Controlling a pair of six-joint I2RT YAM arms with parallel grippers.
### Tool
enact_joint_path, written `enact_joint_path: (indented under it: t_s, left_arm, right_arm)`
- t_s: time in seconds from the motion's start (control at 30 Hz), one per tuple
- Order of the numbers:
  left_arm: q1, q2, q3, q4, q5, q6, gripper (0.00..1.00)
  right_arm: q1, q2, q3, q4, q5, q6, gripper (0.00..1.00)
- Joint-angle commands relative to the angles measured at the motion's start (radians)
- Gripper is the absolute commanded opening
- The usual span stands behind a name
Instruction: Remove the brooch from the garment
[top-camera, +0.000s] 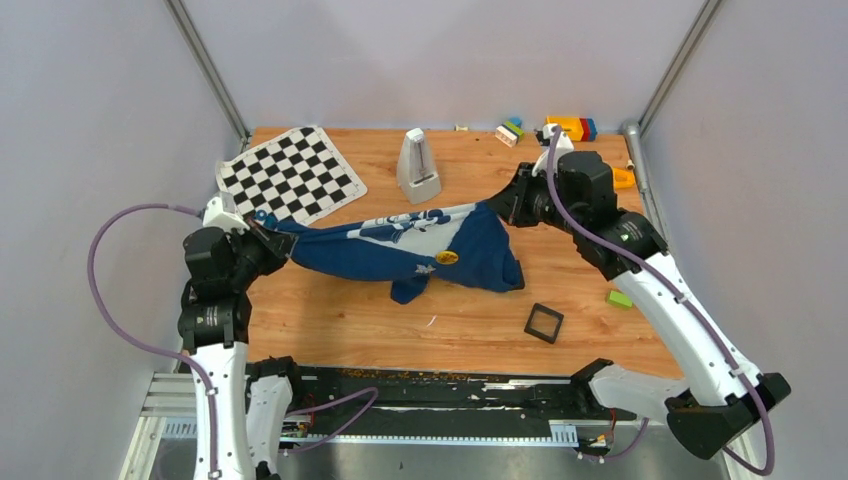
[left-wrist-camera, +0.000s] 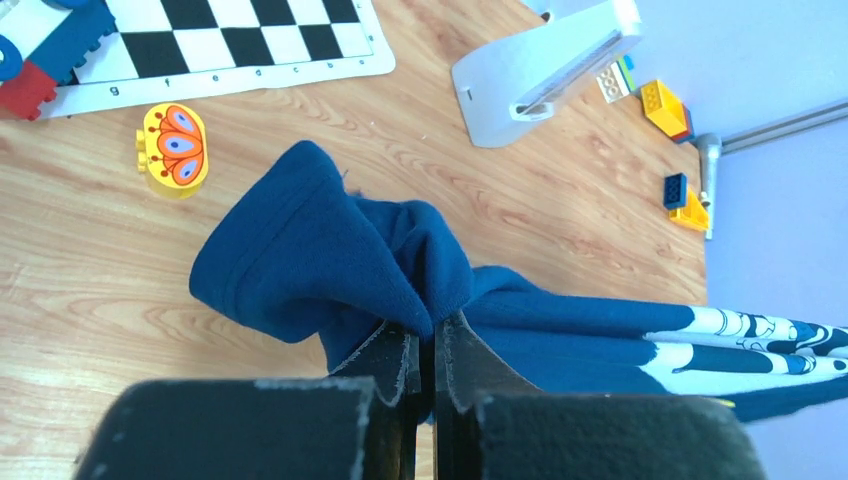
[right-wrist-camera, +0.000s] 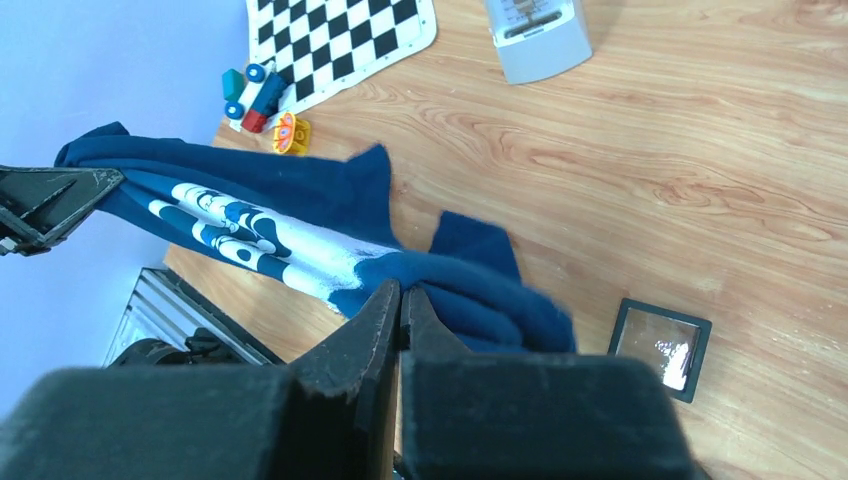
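The garment (top-camera: 390, 248), a navy T-shirt with a grey-white print, hangs stretched between both grippers above the wooden table. My left gripper (top-camera: 270, 238) is shut on its left end; in the left wrist view the fingertips (left-wrist-camera: 400, 345) pinch a bunched fold of the garment (left-wrist-camera: 330, 250). My right gripper (top-camera: 502, 205) is shut on the right end; in the right wrist view that gripper (right-wrist-camera: 401, 296) clamps the blue garment (right-wrist-camera: 300, 215). The brooch (top-camera: 447, 258), a tiny round gold piece, sits on the cloth's lower right part. Only its edge shows in the left wrist view.
A black square frame (top-camera: 544, 322) lies on the table in front of the shirt. A white wedge-shaped object (top-camera: 418, 165) stands behind it. The chequered cloth (top-camera: 290, 175) lies at the back left. A green block (top-camera: 620, 298) and toy bricks (top-camera: 570, 127) sit to the right.
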Motion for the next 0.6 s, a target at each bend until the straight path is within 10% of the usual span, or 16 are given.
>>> enact_joint_path:
  t_s: [0.0, 0.27, 0.33, 0.43, 0.57]
  left_arm:
    - [0.009, 0.058, 0.057, -0.056, -0.048, 0.017, 0.00]
    - [0.009, 0.399, 0.008, 0.206, -0.080, 0.006, 0.00]
    - [0.009, 0.485, -0.004, 0.273, -0.079, -0.005, 0.03]
    - [-0.010, 0.585, 0.026, 0.284, -0.069, 0.032, 0.68]
    - [-0.151, 0.546, 0.065, 0.188, -0.262, 0.110, 0.87]
  right_arm:
    - [-0.014, 0.010, 0.046, -0.039, 0.023, 0.007, 0.00]
    - [-0.121, 0.378, 0.122, -0.013, -0.028, 0.019, 0.01]
    - [-0.142, 0.469, 0.172, -0.016, -0.039, 0.010, 0.18]
    - [-0.135, 0.513, 0.167, -0.009, -0.079, -0.002, 0.58]
    - [-0.104, 0.472, 0.023, 0.064, -0.058, -0.010, 0.67]
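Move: Both hands hold the garment stretched in the air. For the right, the bare table to lay it on is about 9 cm ahead and 30 cm below; the yellow brooch hangs 6 cm left, 4 cm back and 9 cm below. On the table, the black frame lies 3 cm ahead, 6 cm right. For the left, its table spot is 8 cm ahead, 2 cm left, 24 cm below; the butterfly block is 13 cm ahead, 4 cm left. Swing both grippers down and forward together to lay the garment out: the right some 17 cm down and 9 cm forward, the left about 13 cm down and 8 cm forward, both tipping their fingers down some 25 degrees. Keep both pinches until low over the table, then open wide and let the cloth go from above it. ##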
